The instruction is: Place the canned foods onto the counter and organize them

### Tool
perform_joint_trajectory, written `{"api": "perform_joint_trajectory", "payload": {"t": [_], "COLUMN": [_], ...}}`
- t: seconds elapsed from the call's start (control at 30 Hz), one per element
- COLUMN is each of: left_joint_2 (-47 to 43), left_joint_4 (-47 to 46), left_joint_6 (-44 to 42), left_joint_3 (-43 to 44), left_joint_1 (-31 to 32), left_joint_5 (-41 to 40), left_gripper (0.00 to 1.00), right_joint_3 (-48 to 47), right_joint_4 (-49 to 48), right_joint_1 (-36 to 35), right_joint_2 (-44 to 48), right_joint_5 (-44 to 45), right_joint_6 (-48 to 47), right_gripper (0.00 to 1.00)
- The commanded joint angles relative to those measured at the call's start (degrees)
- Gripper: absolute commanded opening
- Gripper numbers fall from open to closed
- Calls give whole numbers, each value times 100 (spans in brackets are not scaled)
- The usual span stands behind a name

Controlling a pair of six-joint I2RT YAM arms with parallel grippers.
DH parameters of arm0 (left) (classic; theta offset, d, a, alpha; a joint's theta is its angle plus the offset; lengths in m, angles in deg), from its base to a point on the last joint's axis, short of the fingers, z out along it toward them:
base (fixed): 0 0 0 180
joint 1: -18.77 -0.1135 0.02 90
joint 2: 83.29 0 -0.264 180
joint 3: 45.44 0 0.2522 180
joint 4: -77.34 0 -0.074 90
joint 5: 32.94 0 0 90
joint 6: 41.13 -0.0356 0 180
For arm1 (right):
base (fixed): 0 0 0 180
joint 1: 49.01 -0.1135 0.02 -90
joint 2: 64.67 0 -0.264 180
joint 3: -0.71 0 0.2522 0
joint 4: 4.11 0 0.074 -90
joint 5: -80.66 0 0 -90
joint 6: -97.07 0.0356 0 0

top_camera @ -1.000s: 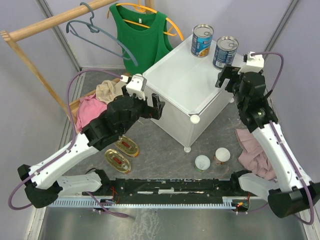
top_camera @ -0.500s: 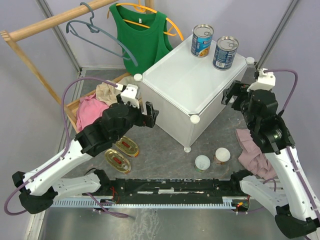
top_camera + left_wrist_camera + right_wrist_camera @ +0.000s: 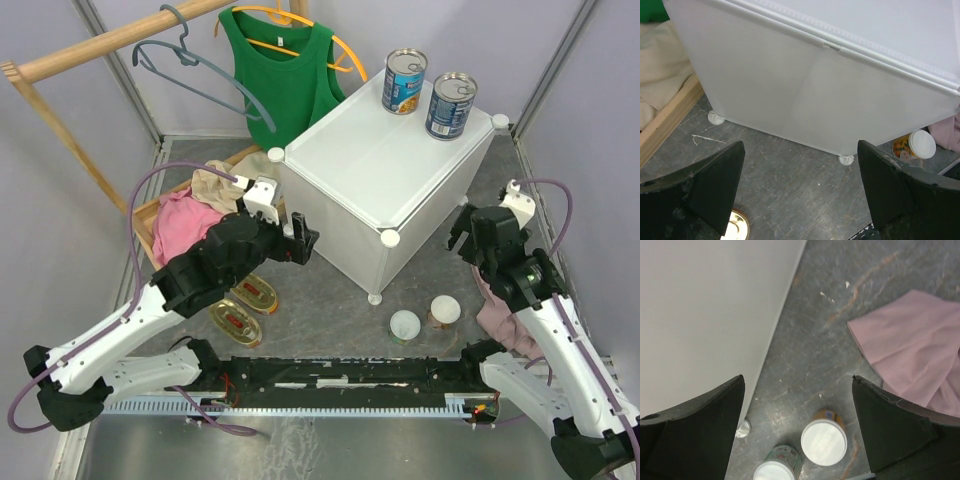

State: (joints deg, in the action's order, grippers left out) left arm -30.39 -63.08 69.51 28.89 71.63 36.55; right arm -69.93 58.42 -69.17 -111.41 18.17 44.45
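Observation:
Two tall blue-labelled cans (image 3: 404, 82) (image 3: 451, 104) stand upright at the back corner of the white counter (image 3: 385, 165). Two small white-lidded cans (image 3: 405, 325) (image 3: 445, 310) stand on the floor by the counter's front leg, and the right wrist view shows them (image 3: 824, 442) (image 3: 771, 471) below my open, empty right gripper (image 3: 797, 400). That gripper (image 3: 465, 235) hangs right of the counter. Two flat gold tins (image 3: 255, 293) (image 3: 233, 321) lie on the floor at the left. My left gripper (image 3: 300, 235) (image 3: 800, 165) is open and empty, facing the counter's side wall (image 3: 790, 85), with a gold tin (image 3: 735, 227) at its left finger.
A wooden tray of clothes (image 3: 190, 205) lies left of the counter. A green top on an orange hanger (image 3: 280, 70) and a grey hanger (image 3: 190, 60) hang from the wooden rail behind. A pink cloth (image 3: 505, 310) (image 3: 910, 350) lies on the floor under the right arm.
My right gripper has drawn back from the tall cans on the counter and dropped down beside its right wall. The left arm has shifted slightly back and lower.

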Motion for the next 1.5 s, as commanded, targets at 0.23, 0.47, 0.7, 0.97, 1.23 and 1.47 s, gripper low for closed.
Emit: {"api": "perform_joint_trajectory", "payload": {"t": [0.23, 0.47, 0.7, 0.97, 1.23, 1.47], "left_joint_2": [-158, -183, -175, -207, -237, -255], "left_joint_4": [-481, -566, -611, -650, -649, -651], "left_joint_6": [205, 203, 194, 192, 205, 203], "left_joint_3": [-55, -97, -116, -147, -151, -151], "left_joint_1": [23, 12, 16, 22, 21, 18], "left_joint_5": [314, 453, 487, 512, 535, 551], "left_gripper": [99, 99, 99, 99, 99, 99], "right_joint_3": [913, 1321, 1485, 1591, 1818, 1968], "right_joint_4": [478, 418, 538, 781, 760, 703], "right_joint_1": [-27, -26, -29, -27, -30, -27], "right_joint_2": [69, -77, 20, -86, -31, -63], "right_joint_5": [-125, -385, -368, -352, -409, -495], "right_joint_6": [1877, 2409, 2695, 2975, 3098, 3145], "right_gripper": [98, 100, 100, 100, 100, 100]}}
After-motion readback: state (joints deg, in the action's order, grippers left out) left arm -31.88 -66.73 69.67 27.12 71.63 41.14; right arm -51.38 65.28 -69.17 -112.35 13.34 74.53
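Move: The white-lidded orange jar stands about 9 cm back from the right hand, 1 cm to its right and some 20 cm below. The green jar is roughly 8 cm left of the orange one and 4 cm nearer the base; the pink cloth lies about 16 cm right of the orange jar and 5 cm farther out. From the left hand, the orange jar is around 28 cm right, 8 cm back and 28 cm down. The open right hand sinks about 14 cm and draws back 6 towards the orange jar, tipping down, turning clockwise. ##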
